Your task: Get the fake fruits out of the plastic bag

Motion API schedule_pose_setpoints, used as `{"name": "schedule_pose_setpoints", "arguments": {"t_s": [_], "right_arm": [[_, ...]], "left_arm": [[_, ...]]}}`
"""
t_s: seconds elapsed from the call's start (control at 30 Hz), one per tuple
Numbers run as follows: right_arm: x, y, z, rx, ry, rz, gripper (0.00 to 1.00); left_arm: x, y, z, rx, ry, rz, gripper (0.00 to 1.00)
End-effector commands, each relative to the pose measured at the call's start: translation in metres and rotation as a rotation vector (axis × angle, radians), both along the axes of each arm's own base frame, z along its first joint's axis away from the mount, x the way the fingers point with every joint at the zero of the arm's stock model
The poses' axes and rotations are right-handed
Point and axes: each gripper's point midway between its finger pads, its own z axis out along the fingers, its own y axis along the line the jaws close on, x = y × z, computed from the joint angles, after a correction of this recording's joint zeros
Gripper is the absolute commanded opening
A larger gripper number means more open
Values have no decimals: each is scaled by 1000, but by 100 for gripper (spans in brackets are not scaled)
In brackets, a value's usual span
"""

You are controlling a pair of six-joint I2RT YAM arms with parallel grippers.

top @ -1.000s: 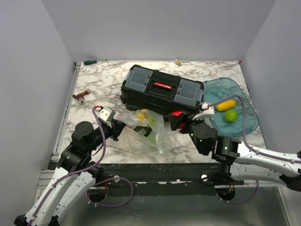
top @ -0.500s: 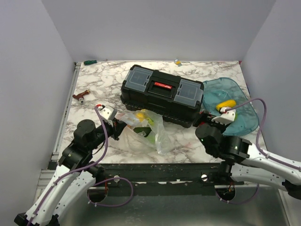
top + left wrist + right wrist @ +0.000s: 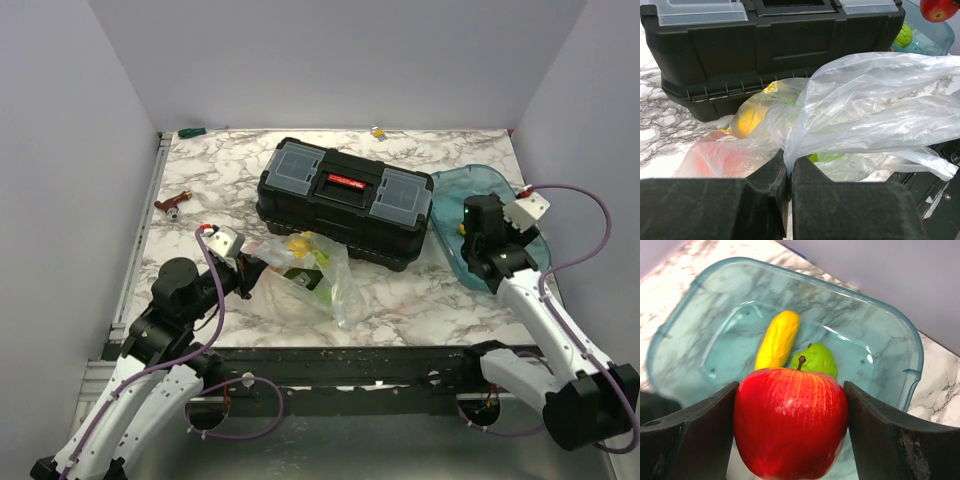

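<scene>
The clear plastic bag (image 3: 322, 272) lies crumpled in front of the toolbox. My left gripper (image 3: 254, 276) is shut on its near-left fold; in the left wrist view the film (image 3: 865, 110) is pinched between the closed jaws of the left gripper (image 3: 790, 162). Yellow (image 3: 752, 117), red (image 3: 702, 160) and green (image 3: 827, 157) fake fruits show through the film. My right gripper (image 3: 791, 386) is shut on a red apple (image 3: 790, 425), held above the blue tray (image 3: 900, 340). A yellow fruit (image 3: 777, 340) and a green fruit (image 3: 815, 360) lie in that tray. From above, the right gripper (image 3: 472, 228) hides the apple.
A black toolbox (image 3: 345, 200) stands behind the bag, left of the blue tray (image 3: 455, 190). A red-handled tool (image 3: 172, 205) lies at the left. A green item (image 3: 191, 131) and a small yellow item (image 3: 377, 131) sit by the back wall.
My right arm has swung from beside the bag out to the right, carrying the red apple over the blue tray. The left gripper has kept its hold on the bag.
</scene>
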Motion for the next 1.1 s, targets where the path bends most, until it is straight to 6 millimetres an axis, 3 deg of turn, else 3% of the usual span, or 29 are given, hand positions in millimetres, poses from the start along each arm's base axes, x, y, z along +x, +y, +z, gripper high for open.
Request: {"name": "schedule_pose_setpoints", "arguments": {"t_s": [0.0, 0.37, 0.47, 0.83, 1.07], "right_arm": [[22, -16, -37, 100, 71, 14, 31], [33, -13, -103, 108, 247, 61, 33], [34, -14, -115, 93, 276, 60, 40], [42, -6, -131, 103, 324, 110, 87], [40, -5, -134, 105, 339, 122, 100]], "left_arm": [[-3, -2, 11, -25, -29, -19, 0], [-3, -2, 11, -23, -27, -19, 0], [-2, -3, 10, -21, -23, -20, 0], [1, -1, 8, -12, -17, -7, 0], [-2, -2, 10, -21, -25, -17, 0]]}}
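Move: Over the tray, the right hand holds the red apple; the free spot in the tray's near-left part lies about 4 cm ahead, 1 cm to the right and some 16 cm below. From this hand, the green fruit is roughly 8 cm ahead and 7 cm right, the yellow fruit about 13 cm ahead and 5 cm right, both about as low. From the left hand, that free spot is some 12 cm ahead, 47 cm right and 20 cm below. Sinking about 13 cm into the tray, the right hand carries the red apple down beside the green fruit, easing some 4 cm forward, with a brief 3 cm swing right that it mostly takes back. The wrist tips roughly 20 degrees further down as it goes; then, slowing at the bottom, the fingers spread wider and let go of the apple. ##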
